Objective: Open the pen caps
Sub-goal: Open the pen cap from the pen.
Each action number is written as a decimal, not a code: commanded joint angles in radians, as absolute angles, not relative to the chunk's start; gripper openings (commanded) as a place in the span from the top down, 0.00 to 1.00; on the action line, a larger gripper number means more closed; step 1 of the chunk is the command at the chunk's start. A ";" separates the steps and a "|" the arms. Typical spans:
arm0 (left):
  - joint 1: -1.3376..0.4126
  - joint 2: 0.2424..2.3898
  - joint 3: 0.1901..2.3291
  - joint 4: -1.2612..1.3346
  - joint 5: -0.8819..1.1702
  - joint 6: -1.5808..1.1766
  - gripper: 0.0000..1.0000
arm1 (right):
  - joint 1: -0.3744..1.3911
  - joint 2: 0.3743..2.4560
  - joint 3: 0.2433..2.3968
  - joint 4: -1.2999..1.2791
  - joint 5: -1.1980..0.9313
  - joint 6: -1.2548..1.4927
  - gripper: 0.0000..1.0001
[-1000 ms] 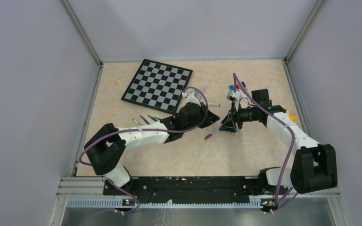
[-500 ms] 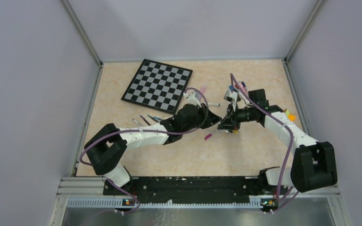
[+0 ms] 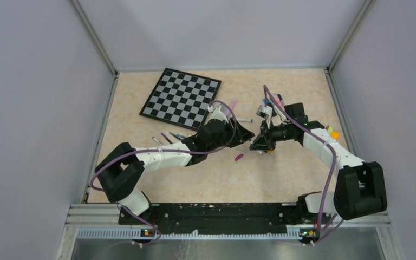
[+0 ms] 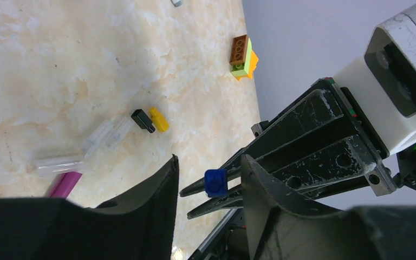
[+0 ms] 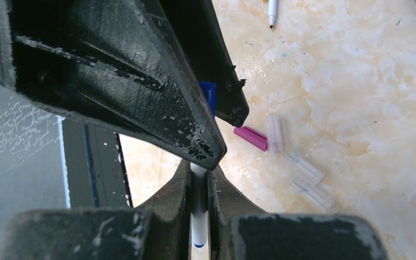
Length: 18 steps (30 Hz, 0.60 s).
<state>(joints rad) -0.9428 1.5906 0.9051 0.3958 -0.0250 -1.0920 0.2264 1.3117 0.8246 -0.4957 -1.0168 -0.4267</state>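
Observation:
My right gripper [image 5: 199, 168] is shut on a thin white pen [image 5: 199, 214], which runs forward between its fingers. The pen's blue cap [image 4: 215, 182] sits on the far end, just past the right fingertips. My left gripper [image 4: 209, 160] is open, and its two fingers stand either side of that blue cap with a gap on each side. Both grippers meet tip to tip above the table's middle, the left gripper [image 3: 244, 135] facing the right gripper [image 3: 260, 143]. Below them lie a pink cap [image 3: 239, 157], a black cap [image 4: 142, 120], a yellow cap [image 4: 159, 119] and clear caps [image 5: 303, 173].
A black-and-white chessboard [image 3: 181, 97] lies at the back left. Several pens [image 3: 168, 136] lie beside the left arm, and more pens [image 3: 273, 102] lie behind the right gripper. A yellow-orange block [image 3: 333, 131] with a brown brick on it sits by the right wall.
The right gripper has shifted slightly left to meet the left gripper and has shut on the pen. The left gripper's jaws have parted around the blue cap.

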 commanded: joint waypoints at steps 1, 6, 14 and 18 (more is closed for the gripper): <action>-0.940 1.542 0.907 0.399 -0.047 -1.094 0.54 | 0.233 1.310 0.845 -0.491 -1.042 -0.449 1.00; -0.939 1.544 0.915 0.381 -0.053 -1.090 0.67 | 0.236 1.314 0.845 -0.492 -1.041 -0.453 1.00; -0.933 1.498 0.898 0.362 -0.113 -1.063 1.00 | 0.252 1.322 0.845 -0.511 -1.026 -0.474 1.00; -0.894 1.379 0.784 0.391 -0.225 -1.103 1.00 | 0.281 1.334 0.845 -0.529 -1.014 -0.489 1.00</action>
<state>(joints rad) -0.9424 1.5322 0.8730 0.3603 -0.0685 -1.0985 0.2535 1.3182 0.8249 -0.4946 -1.0222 -0.4461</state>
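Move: The blue pen cap sits right between my open left fingertips. The pen's white barrel is already pinched in my right hand, and the cap lies about 4 cm above that hand, some 2 cm ahead and 2 cm to its left. On the table, roughly 15 cm below my left hand, the purple cap lies 1 cm left and 2 cm back, the black cap 8 cm right and 1 cm back, and the yellow cap 10 cm right, level with it. I shut my left fingers on the blue cap, the hand otherwise almost still. Once they have closed, I start drawing my left hand left and slightly up, about 1 cm, pulling the cap away from the right hand's side. My right hand keeps its pinch on the white barrel and gets drawn along a little, well under 1 cm back and left. ##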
